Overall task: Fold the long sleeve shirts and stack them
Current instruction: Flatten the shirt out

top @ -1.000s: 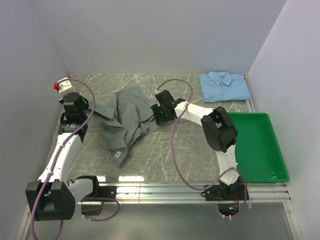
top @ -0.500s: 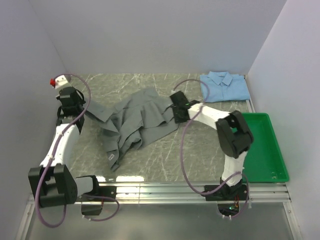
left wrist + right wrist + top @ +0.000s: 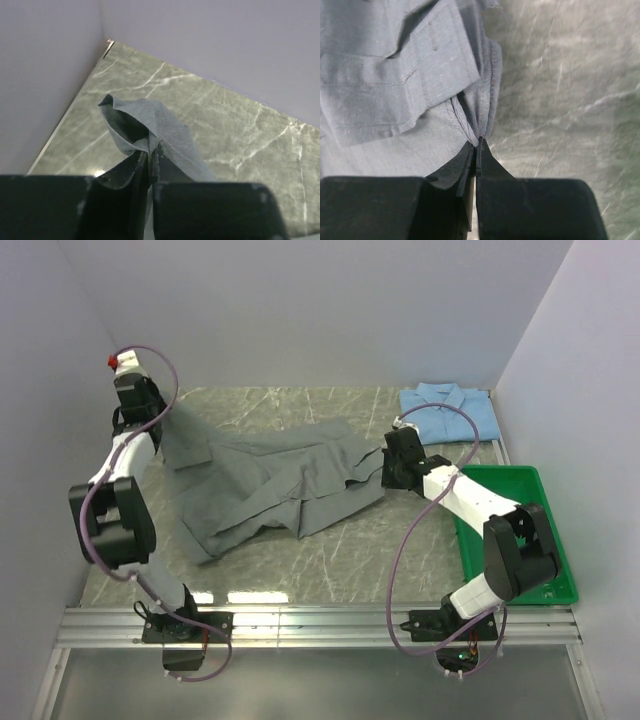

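The grey long sleeve shirt (image 3: 275, 480) is pulled out wide across the marble table, stretched between both arms. My left gripper (image 3: 160, 428) at the far left is shut on a bunched edge of that grey shirt (image 3: 150, 130). At the shirt's right end my right gripper (image 3: 383, 468) is shut on a pinched fold of the same grey shirt (image 3: 420, 90), close to the table. The light blue shirt (image 3: 448, 412) lies folded, collar up, at the back right corner.
A green plastic tray (image 3: 515, 535) sits along the right edge, partly under my right arm. White walls close in the left, back and right sides. A metal rail (image 3: 320, 620) runs along the near edge. Bare marble (image 3: 330, 560) shows in front of the grey shirt.
Both arms have moved apart, left one to the back left and right one rightward, drawing the crumpled grey shirt out wide. The right gripper shut on its edge.
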`<state>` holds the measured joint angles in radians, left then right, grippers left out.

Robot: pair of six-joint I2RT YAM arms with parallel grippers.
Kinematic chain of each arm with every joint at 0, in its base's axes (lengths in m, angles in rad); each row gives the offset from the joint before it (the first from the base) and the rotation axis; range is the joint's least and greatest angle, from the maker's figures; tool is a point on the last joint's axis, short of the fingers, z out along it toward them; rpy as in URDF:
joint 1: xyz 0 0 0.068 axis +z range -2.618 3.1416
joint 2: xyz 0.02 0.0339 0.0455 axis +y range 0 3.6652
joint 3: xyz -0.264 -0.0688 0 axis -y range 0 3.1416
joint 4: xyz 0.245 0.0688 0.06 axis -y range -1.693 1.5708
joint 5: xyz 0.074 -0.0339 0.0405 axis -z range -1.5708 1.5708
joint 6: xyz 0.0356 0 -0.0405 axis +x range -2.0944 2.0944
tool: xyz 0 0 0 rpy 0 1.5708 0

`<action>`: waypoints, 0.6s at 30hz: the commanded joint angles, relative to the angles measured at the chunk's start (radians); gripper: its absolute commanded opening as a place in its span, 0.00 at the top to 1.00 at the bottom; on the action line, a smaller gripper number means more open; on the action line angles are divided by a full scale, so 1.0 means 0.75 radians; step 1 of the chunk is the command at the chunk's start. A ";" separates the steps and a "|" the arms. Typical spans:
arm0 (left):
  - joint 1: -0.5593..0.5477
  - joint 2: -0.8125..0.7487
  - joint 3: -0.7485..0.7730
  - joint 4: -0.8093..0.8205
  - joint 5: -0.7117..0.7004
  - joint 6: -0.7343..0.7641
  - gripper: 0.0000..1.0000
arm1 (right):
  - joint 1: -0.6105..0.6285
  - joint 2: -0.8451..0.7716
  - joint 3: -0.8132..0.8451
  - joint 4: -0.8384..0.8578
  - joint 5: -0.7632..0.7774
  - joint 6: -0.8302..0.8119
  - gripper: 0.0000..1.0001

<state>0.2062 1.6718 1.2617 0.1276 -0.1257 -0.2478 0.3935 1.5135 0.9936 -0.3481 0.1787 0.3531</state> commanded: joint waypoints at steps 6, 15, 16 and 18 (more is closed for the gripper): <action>0.005 0.194 0.273 0.276 0.182 0.046 0.54 | -0.009 -0.089 -0.055 0.047 -0.042 0.039 0.82; -0.046 0.009 0.233 -0.034 0.061 -0.175 0.01 | 0.087 -0.214 -0.026 0.065 -0.134 -0.108 0.34; -0.054 -0.034 0.210 -0.092 0.043 -0.211 0.01 | 0.119 -0.218 -0.010 0.063 -0.164 -0.155 0.34; -0.076 -0.175 0.100 -0.241 0.039 -0.318 0.01 | 0.144 -0.204 0.005 0.071 -0.214 -0.184 0.34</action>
<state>0.1787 1.7264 1.4139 0.1017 -0.0669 -0.3611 0.4644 1.3754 0.9535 -0.3351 0.0875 0.2932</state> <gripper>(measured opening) 0.993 0.659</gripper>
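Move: Over the far left of the table, the left hand holds up the grey shirt's one end; the bare spot it goes to is about 6 cm ahead, 4 cm right and 20 cm down, with the shirt's middle some 12 cm back and 28 cm right. The right hand pinches the other end, its resting place about 6 cm straight below; from that hand the shirt's middle is 26 cm left and 2 cm ahead, the folded blue shirt 22 cm ahead and 26 cm right. Casting its end of the grey shirt about 6 cm forward and slightly down towards the far left of the table, the left hand opens wide and lets go, then lifts some 5 cm while drawing back. The right hand eases about 1 cm down and back, opens to release its end, and rises over 4 cm, drifting left with a slight counter-clockwise turn. ##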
